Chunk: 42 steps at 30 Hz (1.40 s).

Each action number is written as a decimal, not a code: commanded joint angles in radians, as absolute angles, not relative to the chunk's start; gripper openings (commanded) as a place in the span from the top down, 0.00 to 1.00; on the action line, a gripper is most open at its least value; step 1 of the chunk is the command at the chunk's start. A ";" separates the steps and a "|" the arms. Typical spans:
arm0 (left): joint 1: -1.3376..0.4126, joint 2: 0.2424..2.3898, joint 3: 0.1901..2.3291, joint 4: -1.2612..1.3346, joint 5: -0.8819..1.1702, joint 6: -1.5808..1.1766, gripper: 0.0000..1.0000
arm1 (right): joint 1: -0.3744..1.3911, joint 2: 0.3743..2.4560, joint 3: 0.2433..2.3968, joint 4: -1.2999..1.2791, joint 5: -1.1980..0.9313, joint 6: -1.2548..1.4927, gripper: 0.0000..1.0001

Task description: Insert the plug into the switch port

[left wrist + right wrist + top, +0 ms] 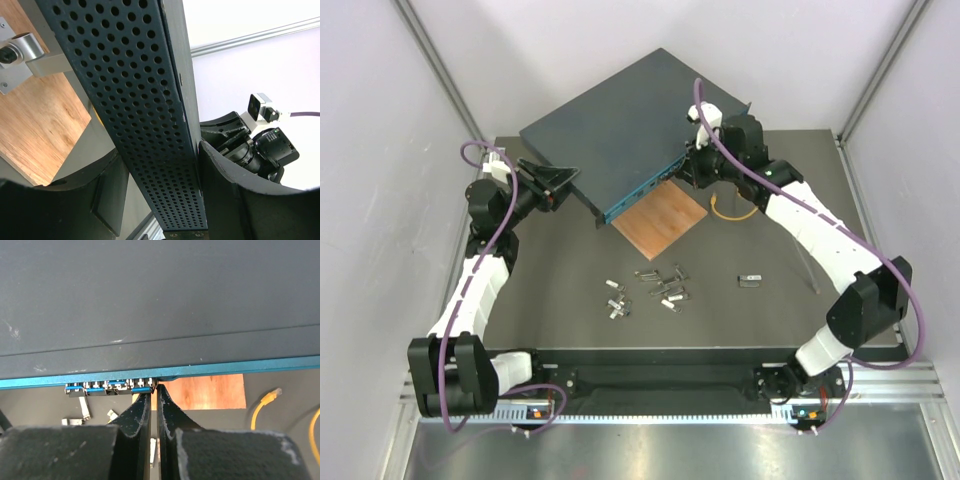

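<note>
The switch (610, 130), a flat dark blue-grey box with a teal front face (640, 192), sits at the back of the table, its front edge raised over a brown board. My left gripper (563, 188) holds its left perforated side (145, 100), one finger (235, 200) on each face. My right gripper (692, 165) is shut, with its tips (154, 390) at the right end of the port row. Several blue-latched plugs (100, 388) sit in the ports under the teal edge (250, 365). A thin pale sliver shows in the finger gap; I cannot tell what it is.
The thin brown board (660, 220) lies under the switch's front edge. Several loose metal plugs (655, 285) lie mid-table, with a small dark part (749, 280) to their right. A yellow cable (730, 212) curls beside the board. A silver bracket (25, 50) shows in the left wrist view.
</note>
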<state>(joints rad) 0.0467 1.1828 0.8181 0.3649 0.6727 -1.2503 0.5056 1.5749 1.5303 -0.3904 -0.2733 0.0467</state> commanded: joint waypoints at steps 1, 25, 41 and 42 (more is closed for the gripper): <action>0.025 1.219 0.841 0.367 0.672 -1.143 1.00 | 0.508 1.620 1.638 -0.117 -0.230 0.106 1.00; 0.028 1.210 0.888 0.339 0.686 -1.095 0.52 | 0.448 1.410 1.402 -0.265 -0.389 -0.101 0.71; 0.118 1.106 0.882 0.338 0.801 -1.025 0.01 | 0.275 1.120 1.146 -0.790 -0.474 -0.619 0.23; 0.147 1.098 0.888 0.341 0.816 -1.020 0.01 | 0.272 1.121 1.116 -0.813 -0.466 -0.646 0.24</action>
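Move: The plug being set sits in the switch's front face, about 1 cm ahead and 1 cm left of the right hand's shut fingertips, level with them. Already seated modules run beside it, centred some 2 cm left and 2 cm back of the hand. About 15 cm below are the wooden board, 5 cm left and level fore-and-aft, and the yellow cable plug, 9 cm right and 4 cm ahead. From the left hand the plug being set lies roughly 24 cm right, 2 cm ahead. The plug stays under the right hand's closed fingertips for a good half second, the wrist tipping down some 5 degrees. The hand then comes free and backs away from the switch, about 12 cm right and 10 back, dipping near the end as the fingers spread wide and the wrist rolls its left side down. The left fingers, gripping the switch's end, open and let go, the hand nearly in place. ##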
